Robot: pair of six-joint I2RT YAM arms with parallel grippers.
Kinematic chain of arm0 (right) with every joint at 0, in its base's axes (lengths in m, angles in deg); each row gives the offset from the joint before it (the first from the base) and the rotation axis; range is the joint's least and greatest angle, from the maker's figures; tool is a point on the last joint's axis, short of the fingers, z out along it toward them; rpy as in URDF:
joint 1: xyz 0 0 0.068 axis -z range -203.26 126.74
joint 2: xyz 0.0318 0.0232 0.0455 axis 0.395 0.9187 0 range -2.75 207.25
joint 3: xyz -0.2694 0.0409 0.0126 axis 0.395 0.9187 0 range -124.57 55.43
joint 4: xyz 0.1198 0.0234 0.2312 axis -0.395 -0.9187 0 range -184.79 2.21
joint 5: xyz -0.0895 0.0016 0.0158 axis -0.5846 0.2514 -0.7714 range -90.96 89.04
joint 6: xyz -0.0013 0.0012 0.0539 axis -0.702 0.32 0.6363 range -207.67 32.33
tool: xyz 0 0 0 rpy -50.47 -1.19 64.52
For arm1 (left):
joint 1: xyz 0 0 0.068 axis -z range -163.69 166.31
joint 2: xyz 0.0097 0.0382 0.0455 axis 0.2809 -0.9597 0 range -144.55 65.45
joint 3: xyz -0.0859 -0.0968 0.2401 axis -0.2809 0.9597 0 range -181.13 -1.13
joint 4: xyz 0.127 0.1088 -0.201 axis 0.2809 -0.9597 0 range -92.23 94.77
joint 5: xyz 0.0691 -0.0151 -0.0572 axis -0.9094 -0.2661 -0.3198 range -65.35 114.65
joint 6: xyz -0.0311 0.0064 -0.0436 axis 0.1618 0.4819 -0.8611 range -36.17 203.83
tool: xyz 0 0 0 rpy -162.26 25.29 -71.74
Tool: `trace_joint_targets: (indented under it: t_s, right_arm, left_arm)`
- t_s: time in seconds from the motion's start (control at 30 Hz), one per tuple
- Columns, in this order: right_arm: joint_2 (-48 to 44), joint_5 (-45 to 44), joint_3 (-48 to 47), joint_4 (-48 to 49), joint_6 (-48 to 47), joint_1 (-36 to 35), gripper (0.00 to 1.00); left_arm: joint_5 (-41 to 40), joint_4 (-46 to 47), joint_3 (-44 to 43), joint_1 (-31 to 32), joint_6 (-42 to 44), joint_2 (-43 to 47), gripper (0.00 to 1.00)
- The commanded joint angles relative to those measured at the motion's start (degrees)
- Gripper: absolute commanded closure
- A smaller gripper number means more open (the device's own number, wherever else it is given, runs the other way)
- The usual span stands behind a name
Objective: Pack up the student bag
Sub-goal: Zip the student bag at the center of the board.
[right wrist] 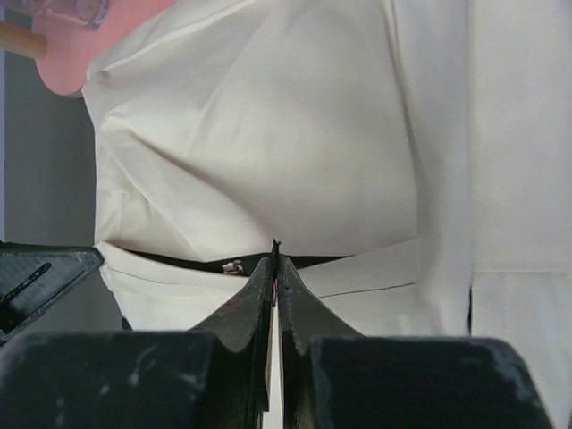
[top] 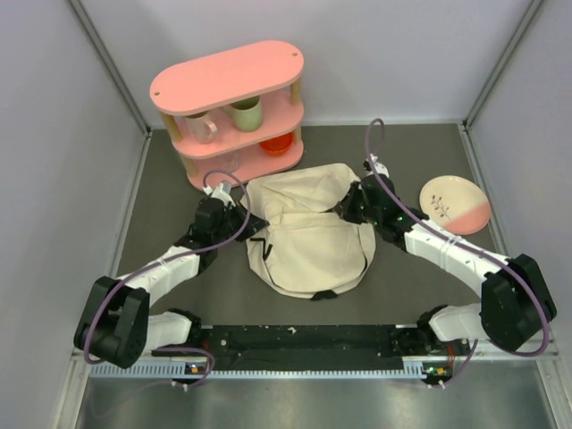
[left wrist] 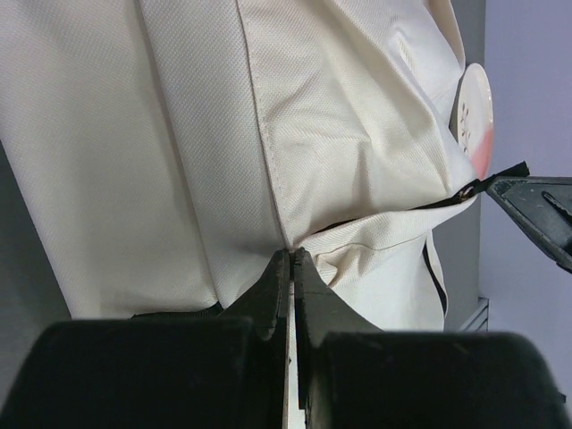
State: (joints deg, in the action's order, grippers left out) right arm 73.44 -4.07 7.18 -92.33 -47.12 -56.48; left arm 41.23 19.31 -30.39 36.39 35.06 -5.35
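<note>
The student bag (top: pixel 308 241), a cream fabric backpack, lies in the middle of the table in the top view. My left gripper (top: pixel 239 223) is at its upper left edge. In the left wrist view the jaws (left wrist: pixel 291 253) are shut, pinching a fold of the bag (left wrist: pixel 179 134) at a seam. My right gripper (top: pixel 350 209) is at the bag's upper right edge. Its jaws (right wrist: pixel 275 253) are shut on a thin black tab at the bag's dark zipper line (right wrist: pixel 179 260), beside a small metal slider (right wrist: pixel 234 265). The zipper gapes slightly between the two grippers.
A pink three-tier shelf (top: pixel 228 80) stands behind the bag, holding two mugs (top: pixel 248 114) and an orange bowl (top: pixel 278 143). A cream and pink plate (top: pixel 454 204) lies to the right. Grey walls close in the table on three sides.
</note>
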Motion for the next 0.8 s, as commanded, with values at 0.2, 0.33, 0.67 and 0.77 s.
trace_joint_targets:
  t_s: [0.2,0.33,0.67,0.77]
  right_arm:
    - [-5.16,-2.16,3.68,0.05,-0.48,5.26,1.00]
    - [-5.43,-1.02,5.62,-0.03,-0.74,7.37,1.00]
    - [-3.15,-1.98,10.89,0.40,-0.57,8.42,1.00]
    - [-3.93,-0.93,11.25,1.28,-0.74,8.87,1.00]
  left_arm:
    - [-3.40,-4.96,1.92,-3.72,3.95,4.44,1.00]
    - [-2.52,-6.54,2.01,-6.00,5.00,5.59,1.00]
    - [-1.20,-8.04,2.36,-9.09,6.14,7.26,1.00]
    - [0.46,-8.13,2.10,-9.88,7.02,7.35,1.00]
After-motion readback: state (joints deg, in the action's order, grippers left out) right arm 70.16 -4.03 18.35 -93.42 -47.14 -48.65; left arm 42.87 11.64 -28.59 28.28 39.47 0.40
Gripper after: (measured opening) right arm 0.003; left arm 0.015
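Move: The right hand's shut fingers hold the black zip tab, its middle some 2 cm below the hand. The zip's right end is about 6 cm to this hand's right, 2 cm back and 4 cm lower; the bag's right edge lies roughly 11 cm right, 4 cm back and 6 cm lower. The left hand pinches the zip's left end; from it the tab is about 22 cm right and 2 cm ahead, the black side strap about 8 cm straight back and 4 cm down. Rightward along the zip, the right hand goes about 7 cm, at first level, then sinking steeply some 6 cm and drawing slightly back to the bag's right edge; its fingers stay shut but the tab comes free of them, and they tip down and turn a little clockwise. The left hand keeps its pinch on the zip's left end and draws it about 5 cm left, turning slightly counter-clockwise. ##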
